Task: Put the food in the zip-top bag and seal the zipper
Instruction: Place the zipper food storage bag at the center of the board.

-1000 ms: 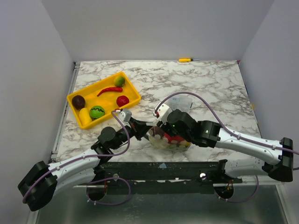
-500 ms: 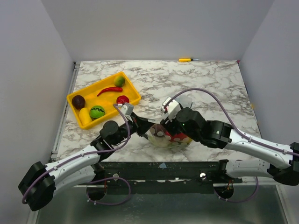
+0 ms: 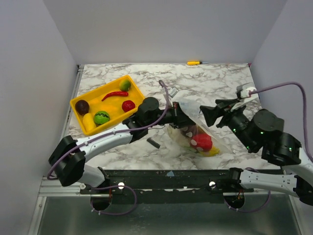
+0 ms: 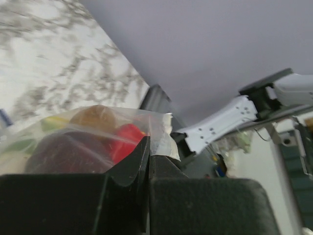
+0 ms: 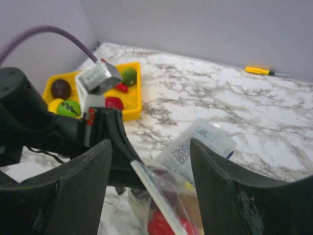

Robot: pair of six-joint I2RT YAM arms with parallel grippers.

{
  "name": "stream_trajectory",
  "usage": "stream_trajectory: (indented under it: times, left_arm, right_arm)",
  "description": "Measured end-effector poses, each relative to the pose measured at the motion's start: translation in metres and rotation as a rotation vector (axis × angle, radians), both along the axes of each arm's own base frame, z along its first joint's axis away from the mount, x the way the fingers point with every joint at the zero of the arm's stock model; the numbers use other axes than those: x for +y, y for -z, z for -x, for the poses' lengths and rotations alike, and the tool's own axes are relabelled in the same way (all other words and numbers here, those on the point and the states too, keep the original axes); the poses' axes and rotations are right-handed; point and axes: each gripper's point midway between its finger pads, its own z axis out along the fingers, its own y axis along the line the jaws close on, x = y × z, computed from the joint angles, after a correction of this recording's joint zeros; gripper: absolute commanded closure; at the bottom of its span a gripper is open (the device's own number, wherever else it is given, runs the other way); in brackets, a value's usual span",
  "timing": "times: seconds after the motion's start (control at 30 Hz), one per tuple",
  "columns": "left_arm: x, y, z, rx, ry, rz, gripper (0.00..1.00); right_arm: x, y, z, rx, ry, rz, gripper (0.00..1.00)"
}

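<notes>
The zip-top bag (image 3: 198, 139) hangs tilted over the table's front centre. It holds food: a red piece (image 3: 202, 142), a yellow one and a dark purple one (image 4: 68, 154). My left gripper (image 3: 185, 119) is shut on the bag's upper rim (image 4: 159, 139). The zipper (image 5: 157, 198) shows as a pale strip running from that gripper down the bag's edge. My right gripper (image 3: 211, 111) is open, raised to the right of the bag and touching nothing. In the right wrist view its fingers (image 5: 78, 191) frame the bag from above. More food lies in the yellow tray (image 3: 139, 95).
The tray at the back left holds a red chili (image 3: 115, 94), green pieces, a red piece (image 3: 128, 105) and a dark purple one (image 3: 82, 106). A small clear box of screws (image 5: 198, 144) lies behind the bag. A small black part (image 3: 153, 142) and a yellow screwdriver (image 3: 194, 62) lie on the marble.
My right gripper opened, let go of the bag and drew back up to the right. The left arm swung forward, carrying the bag by its rim toward the centre right.
</notes>
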Motion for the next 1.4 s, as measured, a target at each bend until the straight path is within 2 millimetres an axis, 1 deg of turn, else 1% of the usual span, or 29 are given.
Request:
stream_trajectory:
  times: [0.1,0.13,0.17,0.23,0.3,0.33,0.37,0.43,0.5,0.53,0.57,0.7,0.83,0.9,0.93,1.0,1.07,1.1,1.27,1.4]
  left_arm:
    - [-0.036,-0.015,0.015,0.044,0.114,0.008,1.00]
    - [-0.051,-0.022,0.018,0.065,0.153,0.010,1.00]
    - [-0.059,-0.026,0.019,0.070,0.167,0.012,1.00]
    - [-0.084,-0.030,0.016,0.092,0.198,0.009,1.00]
    - [-0.108,-0.025,0.011,0.120,0.212,0.005,1.00]
    - [-0.116,-0.021,0.008,0.134,0.211,0.001,1.00]
    - [-0.128,-0.013,0.003,0.150,0.208,-0.009,1.00]
    - [-0.149,-0.002,-0.007,0.167,0.204,-0.019,1.00]
    - [-0.171,0.007,-0.021,0.175,0.190,-0.021,1.00]
    - [-0.186,0.011,-0.029,0.177,0.184,-0.017,1.00]
    - [-0.193,0.012,-0.035,0.175,0.177,-0.010,1.00]
    - [-0.220,0.024,-0.059,0.180,0.135,0.001,1.00]
    - [-0.238,0.032,-0.080,0.174,0.084,0.016,1.00]
    - [-0.244,0.038,-0.093,0.179,0.054,0.020,0.98]
    - [-0.247,0.042,-0.100,0.184,0.036,0.020,0.95]
    - [-0.251,0.048,-0.108,0.193,0.011,0.017,0.82]
    - [-0.254,0.053,-0.119,0.199,-0.016,0.017,0.57]
    - [-0.255,0.053,-0.122,0.199,-0.027,0.017,0.51]
    - [-0.250,0.052,-0.134,0.182,-0.066,0.004,0.36]
    - [-0.235,0.063,-0.130,0.179,-0.075,-0.053,0.33]
  right_arm:
    - [-0.023,-0.024,0.006,-0.023,0.032,-0.093,0.32]
    - [-0.028,-0.029,0.008,-0.028,0.039,-0.116,0.32]
    - [-0.033,-0.033,0.009,-0.030,0.047,-0.130,0.32]
    - [-0.038,-0.037,0.009,-0.028,0.064,-0.147,0.32]
    - [-0.039,-0.036,0.009,-0.021,0.072,-0.146,0.32]
    - [-0.040,-0.034,0.009,-0.015,0.074,-0.139,0.32]
    - [-0.040,-0.031,0.009,-0.009,0.075,-0.131,0.32]
    - [-0.041,-0.026,0.009,0.003,0.082,-0.114,0.32]
    - [-0.042,-0.023,0.009,0.012,0.090,-0.105,0.32]
    - [-0.043,-0.021,0.009,0.015,0.093,-0.103,0.32]
    - [-0.044,-0.021,0.009,0.018,0.095,-0.102,0.32]
    - [-0.049,-0.017,0.010,0.028,0.107,-0.101,0.32]
    - [-0.053,-0.017,0.010,0.031,0.121,-0.105,0.32]
    - [-0.054,-0.017,0.010,0.031,0.126,-0.106,0.31]
    - [-0.054,-0.017,0.010,0.031,0.129,-0.106,0.31]
    - [-0.055,-0.017,0.009,0.030,0.137,-0.108,0.31]
    - [-0.057,-0.017,0.009,0.030,0.146,-0.110,0.31]
    - [-0.057,-0.017,0.008,0.030,0.149,-0.110,0.31]
    - [-0.060,-0.017,0.008,0.027,0.160,-0.112,0.31]
    - [-0.065,-0.014,0.009,0.025,0.171,-0.115,0.30]
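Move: The left hand holds the zip-top bag of food by its top edge. Its drop spot, on the right part of the board, lies about 27 cm to its right, 5 cm ahead and 23 cm below. The clear plastic box lies some 14 cm ahead and 1 cm right; the black clip is 16 cm left, 2 cm ahead, both on the board. From the open right hand, the spot is some 23 cm right, 5 cm ahead and 35 cm below. Left hand swings the bag 25 cm right, forward and lower, then opens; open right hand shifts 6 cm right. ##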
